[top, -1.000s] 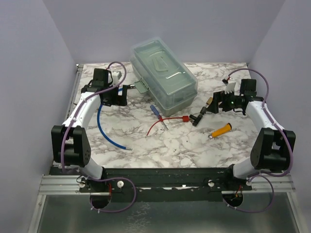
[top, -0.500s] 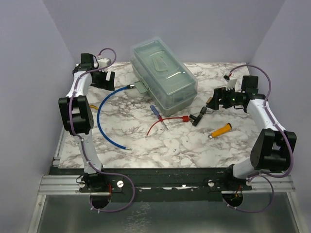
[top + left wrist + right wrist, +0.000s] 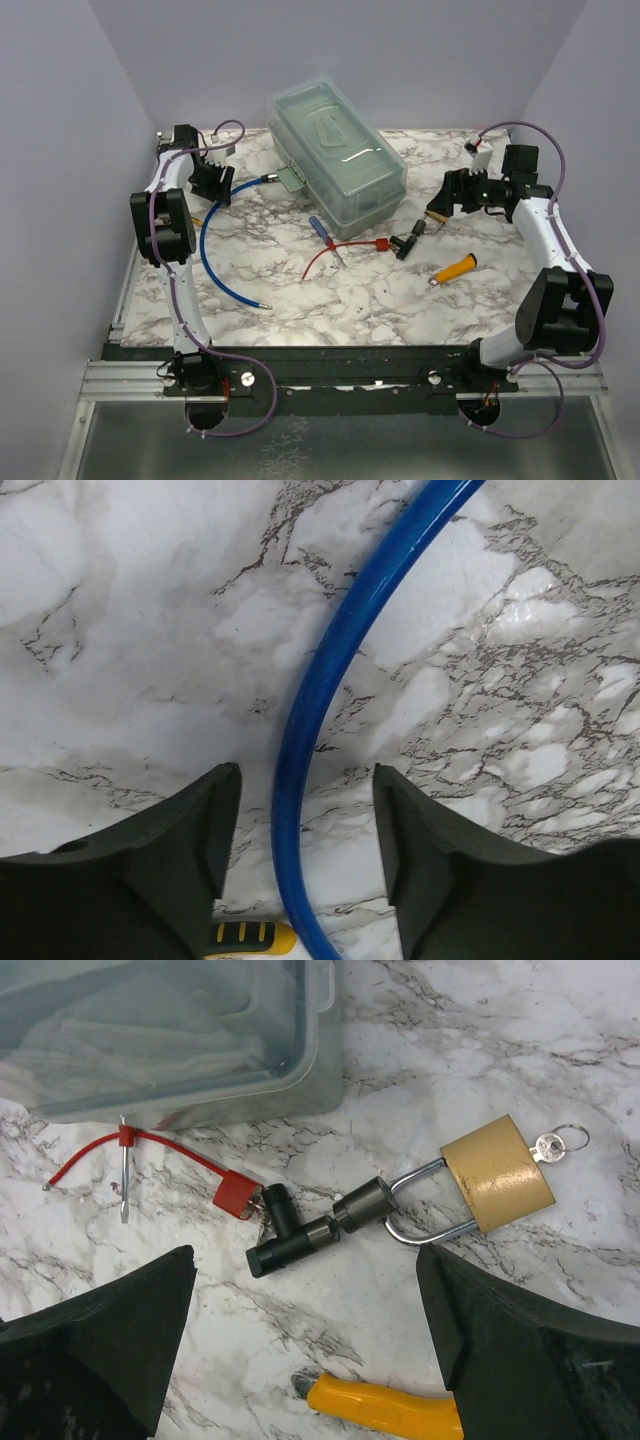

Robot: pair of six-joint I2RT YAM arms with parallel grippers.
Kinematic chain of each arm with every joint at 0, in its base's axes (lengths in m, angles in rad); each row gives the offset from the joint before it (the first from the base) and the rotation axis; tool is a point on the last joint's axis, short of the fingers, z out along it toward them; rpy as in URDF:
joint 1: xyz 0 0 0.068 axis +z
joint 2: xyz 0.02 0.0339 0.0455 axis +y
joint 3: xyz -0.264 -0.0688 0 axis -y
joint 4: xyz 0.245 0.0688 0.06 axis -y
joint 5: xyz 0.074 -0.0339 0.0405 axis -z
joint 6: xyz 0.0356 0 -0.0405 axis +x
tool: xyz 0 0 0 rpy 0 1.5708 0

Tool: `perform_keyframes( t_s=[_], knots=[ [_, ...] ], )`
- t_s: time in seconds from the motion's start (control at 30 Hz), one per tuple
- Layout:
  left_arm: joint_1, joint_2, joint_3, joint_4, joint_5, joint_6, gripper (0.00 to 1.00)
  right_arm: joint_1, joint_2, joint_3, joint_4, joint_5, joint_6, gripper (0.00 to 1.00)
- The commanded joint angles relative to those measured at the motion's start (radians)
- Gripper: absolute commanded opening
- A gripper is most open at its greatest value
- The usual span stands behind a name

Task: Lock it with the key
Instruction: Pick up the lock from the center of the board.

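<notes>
The lock (image 3: 497,1172), a small brass padlock with a silver shackle (image 3: 415,1222), lies on the marble table (image 3: 560,1020). A small silver key (image 3: 553,1145) on a ring sticks out of its far end. The shackle meets a black T-shaped fitting (image 3: 296,1236). My right gripper (image 3: 305,1255) (image 3: 441,210) hovers open above them, with nothing between its fingers. My left gripper (image 3: 305,770) (image 3: 212,184) is at the far left of the table. Its jaws straddle a blue tube (image 3: 330,670) without touching it.
A clear plastic box (image 3: 336,158) stands at the back centre. A red wire with a tag (image 3: 238,1196) and a blue-handled screwdriver (image 3: 322,230) lie in front of it. An orange tool handle (image 3: 456,268) lies near the lock, and a yellow-black handle (image 3: 245,938) lies under my left gripper.
The left arm has stretched out toward the back left and come down over the blue tube, and its jaws have narrowed. The right gripper has pulled back slightly to the right, still open.
</notes>
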Motion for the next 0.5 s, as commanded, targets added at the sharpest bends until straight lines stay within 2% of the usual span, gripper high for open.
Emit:
perform_keyframes(
  t_s=[0.0,0.23,0.33,0.47],
  knots=[
    [0.006,0.040,0.021,-0.049,0.017,0.031,0.54,-0.003,0.003,0.045,-0.037,-0.022,-0.004,1.00],
    [-0.009,0.041,0.020,-0.092,-0.020,0.058,0.14,-0.003,-0.008,0.062,-0.018,-0.001,-0.017,1.00],
    [-0.013,0.002,0.012,-0.096,-0.037,0.056,0.00,-0.003,-0.007,0.081,-0.016,-0.015,-0.006,1.00],
    [-0.013,-0.076,0.017,-0.123,-0.043,0.070,0.00,-0.005,-0.015,0.099,-0.017,-0.033,0.003,1.00]
  ],
)
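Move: The blue cable already lies on the table between the left hand's open fingertips, at most about 1 cm below the hand point. Its far end fitting is some 8 cm ahead and 14 cm to the right, and the yellow handle end about 4 cm back and 4 cm left. From the right hand, the brass padlock lies about 9 cm ahead, 3 cm right and 14 cm down. The dark T-shaped lock is 2 cm ahead and 6 cm left, and the orange handle 4 cm back and 7 cm right, both equally low. The blue cable is pinched between the left fingertips, which close from about two-thirds open until they grip it from both sides, the hand holding its place low over the table. Meanwhile the right hand, empty and wide open, eases up about 2 cm and 1 cm forward, drawing away from the brass padlock. ##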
